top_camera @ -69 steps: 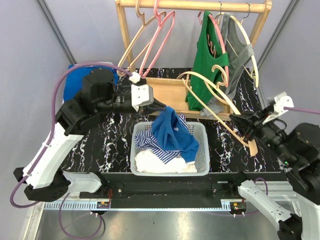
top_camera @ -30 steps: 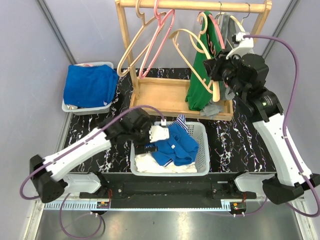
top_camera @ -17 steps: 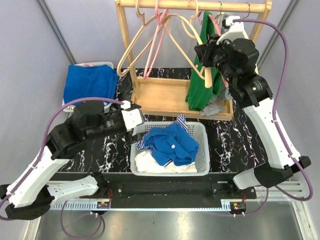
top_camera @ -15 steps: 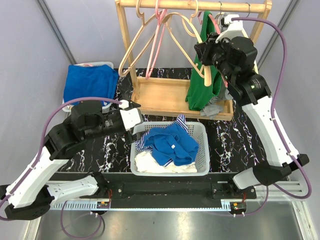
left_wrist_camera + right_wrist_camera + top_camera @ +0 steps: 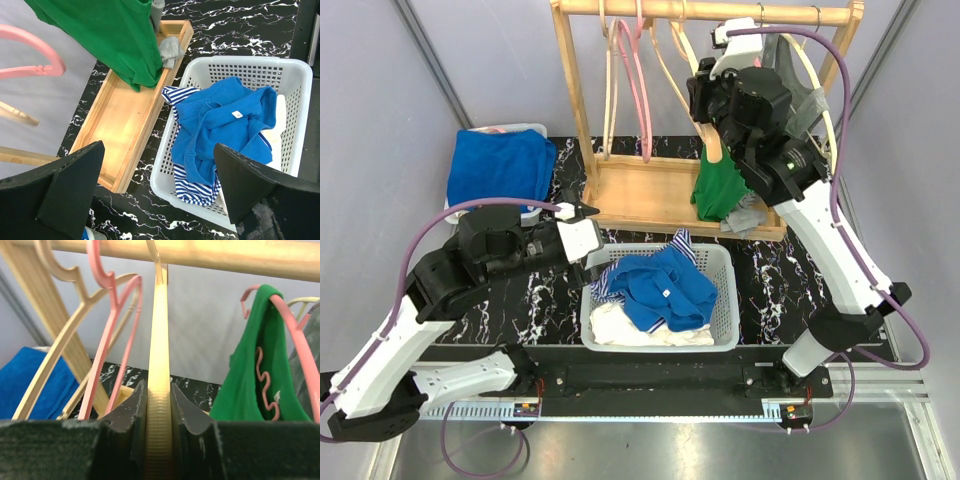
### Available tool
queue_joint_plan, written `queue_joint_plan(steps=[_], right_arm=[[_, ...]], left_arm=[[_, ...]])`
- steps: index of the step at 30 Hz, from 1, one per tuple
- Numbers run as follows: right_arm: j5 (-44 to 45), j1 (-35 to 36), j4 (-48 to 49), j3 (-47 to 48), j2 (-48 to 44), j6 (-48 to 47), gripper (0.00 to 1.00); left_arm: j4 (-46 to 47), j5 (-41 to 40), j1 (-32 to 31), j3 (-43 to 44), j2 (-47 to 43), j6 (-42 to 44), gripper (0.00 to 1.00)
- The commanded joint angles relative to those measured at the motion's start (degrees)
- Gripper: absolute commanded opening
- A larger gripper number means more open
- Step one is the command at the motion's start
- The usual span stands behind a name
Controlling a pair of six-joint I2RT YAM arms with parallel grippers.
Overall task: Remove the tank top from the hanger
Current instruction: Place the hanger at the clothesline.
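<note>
The blue tank top [image 5: 665, 290] lies crumpled in the white basket [image 5: 728, 300], on top of a striped and a white garment. In the left wrist view the tank top [image 5: 220, 120] is free of any hanger. My left gripper [image 5: 592, 232] hovers just left of the basket, open and empty [image 5: 159, 150]. High at the wooden rail [image 5: 225, 255], my right gripper [image 5: 710, 105] is shut on the bare cream hanger [image 5: 160, 340]. The hanger's hook sits over the rail, and my jaws [image 5: 160, 395] pinch its ribbed shoulder.
A green top [image 5: 720, 185] on a pink hanger [image 5: 295, 330] and a grey garment [image 5: 800, 100] hang right of my right gripper. Empty pink [image 5: 120, 330] and cream hangers hang to its left. The rack's wooden base [image 5: 130, 115] lies behind the basket. A bin of blue cloth [image 5: 500, 170] stands at the far left.
My right arm has swung the empty cream hanger from the table's right side up onto the rail. My left gripper let go of the blue tank top in the basket and drew back left.
</note>
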Motion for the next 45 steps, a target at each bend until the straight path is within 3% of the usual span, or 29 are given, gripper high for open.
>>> queue_joint_plan(steps=[1, 6, 30, 34, 35, 38, 45], right_arm=[[6.6, 0.5, 1.7, 4.7, 2.6, -2.6, 0.00], [11.8, 1.2, 1.5, 8.3, 6.1, -5.3, 0.00], [4.3, 3.0, 0.7, 2.5, 8.3, 0.1, 0.00], [4.3, 3.2, -1.0, 2.1, 8.0, 0.0, 0.17], [4.9, 3.2, -1.2, 1.9, 7.5, -0.1, 0.29], [6.0, 3.2, -1.2, -0.8, 3.4, -0.9, 0.48], [4.0, 3.2, -1.1, -4.1, -8.9, -3.7, 0.61]], left_arm=[[2.3, -0.3, 0.1, -0.5, -1.1, 0.7, 0.99], [2.3, 0.2, 0.7, -0.4, -1.5, 0.5, 0.99], [3.1, 1.7, 1.9, 1.2, 0.0, 1.1, 0.99], [3.4, 1.2, 2.0, 1.5, 0.5, 1.0, 0.99], [3.5, 1.1, 2.0, 1.7, 0.7, 1.0, 0.99], [3.6, 0.6, 2.1, 2.4, 1.1, 1.2, 0.99], [3.8, 0.0, 2.2, 5.8, 3.0, 2.4, 0.99]])
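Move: The spot on the clothesline rail for the wooden hanger in the right gripper lies about 11 cm ahead, 5 cm left and 11 cm above that hand. The pink hanger already on the rail hangs some 8 cm ahead and 11 cm left, a little above the hand; the green tank top about 9 cm ahead, 8 cm right and 5 cm lower. From the left hand the spot is roughly 32 cm ahead, 13 cm right and 24 cm up. Push the right gripper, still pinching the wooden hanger by its near arm, about 4 cm forward towards the rail, then let it sink some 4 cm while easing 3 cm left towards the pink hanger. Once the hook bears on the rail, open the fingers to about half and draw back 3 to 4 cm, slightly down and right, with a small downward tip of the wrist. ##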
